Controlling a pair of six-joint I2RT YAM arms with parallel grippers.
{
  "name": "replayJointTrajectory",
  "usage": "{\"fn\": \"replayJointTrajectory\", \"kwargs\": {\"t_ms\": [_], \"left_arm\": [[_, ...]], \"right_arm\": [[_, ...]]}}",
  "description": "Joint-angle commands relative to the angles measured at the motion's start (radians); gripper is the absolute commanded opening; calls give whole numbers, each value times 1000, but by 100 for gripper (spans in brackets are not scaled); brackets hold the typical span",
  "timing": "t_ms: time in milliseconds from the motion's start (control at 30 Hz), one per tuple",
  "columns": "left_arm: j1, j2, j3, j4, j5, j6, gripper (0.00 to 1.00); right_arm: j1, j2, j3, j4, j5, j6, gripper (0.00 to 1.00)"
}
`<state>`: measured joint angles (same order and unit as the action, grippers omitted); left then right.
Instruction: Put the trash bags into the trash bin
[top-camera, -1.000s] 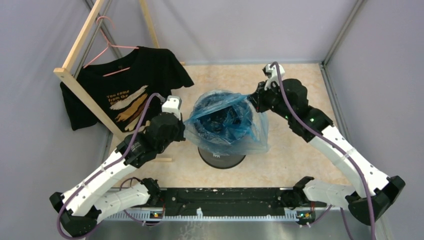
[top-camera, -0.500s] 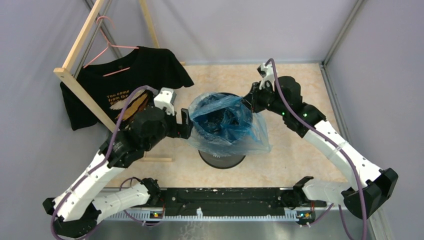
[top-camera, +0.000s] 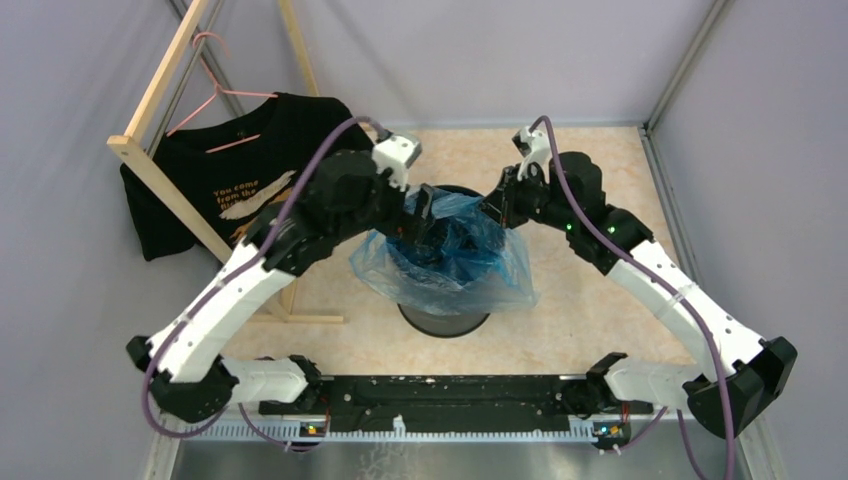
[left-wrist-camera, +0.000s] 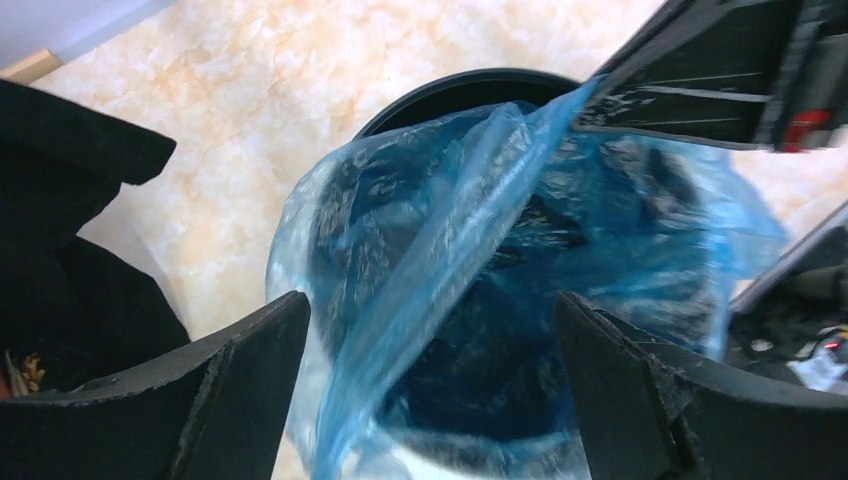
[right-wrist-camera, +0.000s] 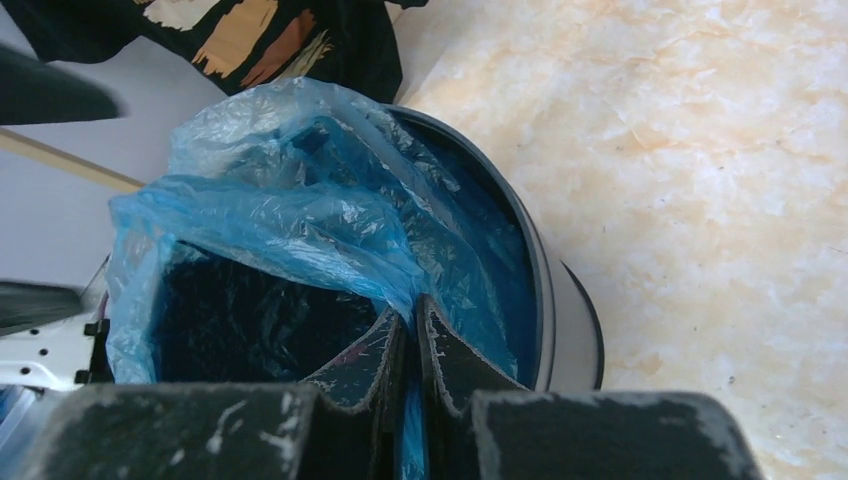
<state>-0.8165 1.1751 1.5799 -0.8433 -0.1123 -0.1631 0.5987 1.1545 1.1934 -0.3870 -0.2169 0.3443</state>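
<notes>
The light-blue trash bag (top-camera: 448, 262) is draped into and over the mouth of the dark round trash bin (top-camera: 444, 320), with loose plastic hanging down the bin's front. My right gripper (top-camera: 497, 206) is at the bin's far right rim. It is shut on a pinch of the trash bag (right-wrist-camera: 300, 210), with film trapped between its fingertips (right-wrist-camera: 412, 308). My left gripper (top-camera: 421, 206) hovers open over the far left of the bin. Between its spread fingers a stretched fold of the trash bag (left-wrist-camera: 470, 220) and the bin's rim (left-wrist-camera: 450, 85) show, untouched.
A black T-shirt (top-camera: 255, 175) hangs on a pink hanger from a wooden rack (top-camera: 160, 175) at the back left, close to my left arm. Grey walls enclose the marbled table (top-camera: 600, 300) on three sides.
My left gripper opened, let go of the bag's left edge, and swung back and right to above the bin's far rim. The freed plastic sagged. The right gripper barely moved.
</notes>
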Motion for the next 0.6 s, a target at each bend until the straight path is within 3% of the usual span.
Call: {"fn": "replayJointTrajectory", "kwargs": {"t_ms": [0,233,567], "left_arm": [[1,79,55,10,-5,138,98],[-6,120,21,23,-2,123,97],[-7,202,90,3,-121,89,42]], "right_arm": [[-7,-13,39,51,-62,26,6],[-8,-6,60,20,-87,30,6],[-33,-28,45,23,-53,26,8]]}}
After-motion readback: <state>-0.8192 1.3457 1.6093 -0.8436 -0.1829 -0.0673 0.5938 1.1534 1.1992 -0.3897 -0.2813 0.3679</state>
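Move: The twisted upper fold of the blue trash bag lies just past the wide-open left gripper, about 4 cm ahead, 2 cm right and 5 cm below. The right gripper pinches that fold's other end, some 13 cm right and 4 cm ahead of the left hand, also 5 cm lower. The trash bin's mouth centres about 3 cm back, 5 cm right and 12 cm down. From the right hand, the stretch aimed at is about 11 cm left, nearly level. Bring the left gripper down about 4 cm and forward nearly as far, easing slightly right, onto the bag's twisted fold, rolling some 10 degrees so its left side rises. With the fold between the fingers, close them to about half open while creeping forward. Keep the right gripper shut on its end of the fold, nearly in place. ##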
